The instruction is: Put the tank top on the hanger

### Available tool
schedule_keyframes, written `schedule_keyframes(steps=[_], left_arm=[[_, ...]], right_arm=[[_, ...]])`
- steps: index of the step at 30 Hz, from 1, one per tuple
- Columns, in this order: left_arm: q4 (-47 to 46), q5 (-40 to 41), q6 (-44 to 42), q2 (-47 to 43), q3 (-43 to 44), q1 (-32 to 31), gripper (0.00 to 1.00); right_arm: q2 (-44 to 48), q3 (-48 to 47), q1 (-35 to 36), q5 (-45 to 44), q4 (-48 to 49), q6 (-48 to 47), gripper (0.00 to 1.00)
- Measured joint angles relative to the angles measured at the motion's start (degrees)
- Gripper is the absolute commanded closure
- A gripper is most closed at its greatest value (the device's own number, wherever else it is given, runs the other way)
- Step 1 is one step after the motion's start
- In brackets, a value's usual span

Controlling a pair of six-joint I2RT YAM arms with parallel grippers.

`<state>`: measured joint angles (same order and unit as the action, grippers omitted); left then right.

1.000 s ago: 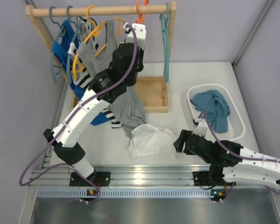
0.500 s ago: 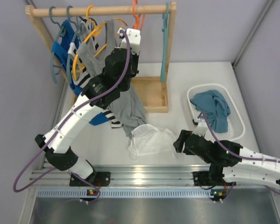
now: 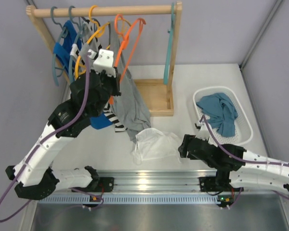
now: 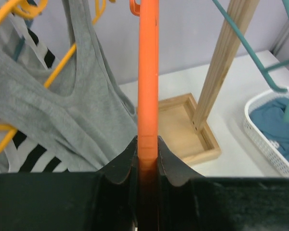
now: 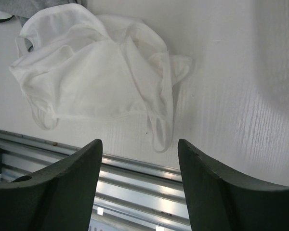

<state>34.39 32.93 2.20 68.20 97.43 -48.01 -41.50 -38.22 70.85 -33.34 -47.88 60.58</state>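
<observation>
The orange hanger (image 3: 135, 36) hangs tilted just below the rail, and my left gripper (image 3: 114, 77) is shut on its lower part. In the left wrist view the hanger (image 4: 148, 72) runs straight up from between the closed fingers of the left gripper (image 4: 147, 144). The white tank top (image 3: 156, 143) lies crumpled on the table near the front edge. My right gripper (image 3: 183, 147) hovers just right of it, open and holding nothing. From the right wrist, the tank top (image 5: 96, 72) lies ahead of the right gripper (image 5: 139, 144), one strap reaching toward the gap.
A wooden rack (image 3: 106, 10) with a box base (image 3: 156, 96) stands at the back. On it hang a grey tank top (image 3: 130, 103), a yellow-orange hanger (image 3: 94, 33) and teal hangers (image 3: 169, 43). A white basket (image 3: 248, 127) at the right holds a teal-blue garment (image 3: 220, 110).
My left arm has drawn the orange hanger off the rail and swung left and down toward the near side. The right gripper has barely moved.
</observation>
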Motion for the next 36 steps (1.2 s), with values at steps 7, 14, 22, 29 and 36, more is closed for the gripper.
schedule_keyframes(steps=[7,14,22,29,36], left_arm=[[7.2,-8.9,3.4,-10.8,-11.6,0.0,1.00],[13.3,-19.1,7.7,-19.1,-24.4,0.0,1.00],[17.5,-26.4,11.2,-21.8,-28.6,0.0,1.00],[20.2,-31.3,12.9,-24.9,-29.5,0.0,1.00],[22.5,-35.1,13.6,-26.7,-30.7,0.0,1.00]], right_arm=[[-1.4,1.2,0.0,1.2,3.8,-1.7,0.46],[-6.8,7.2,0.0,4.5,9.3,-2.6,0.55],[-14.5,9.4,0.0,5.9,15.4,-3.1,0.58],[-19.7,9.4,-0.5,6.5,19.7,-4.5,0.66],[-21.0,9.7,-1.3,7.0,21.7,-5.0,0.77]])
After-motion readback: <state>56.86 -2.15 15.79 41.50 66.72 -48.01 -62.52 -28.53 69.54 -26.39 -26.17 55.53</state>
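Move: The left hand holds the orange hanger high at the rack; the tank top it is meant for lies about 16 cm to its right, 7 cm back and 46 cm below, and the hanging grey garment is some 18 cm ahead, 3 cm left and 15 cm lower. From the right hand, the tank top's right strap is about 3 cm left, level fore and aft, and 12 cm below; the tank top's middle is 8 cm ahead and 13 cm left, the basket 22 cm ahead and 22 cm right. Still pinching the orange hanger, the left hand brings it down about 19 cm and back 16 cm, away from the rack and towards the tank top, tipping its fingers down and turning clockwise, some 30 degrees each. The right hand sinks about 10 cm and shifts slightly left to the near right strap, its fingers closing by more than half around it; a firm touch can't be seen. ##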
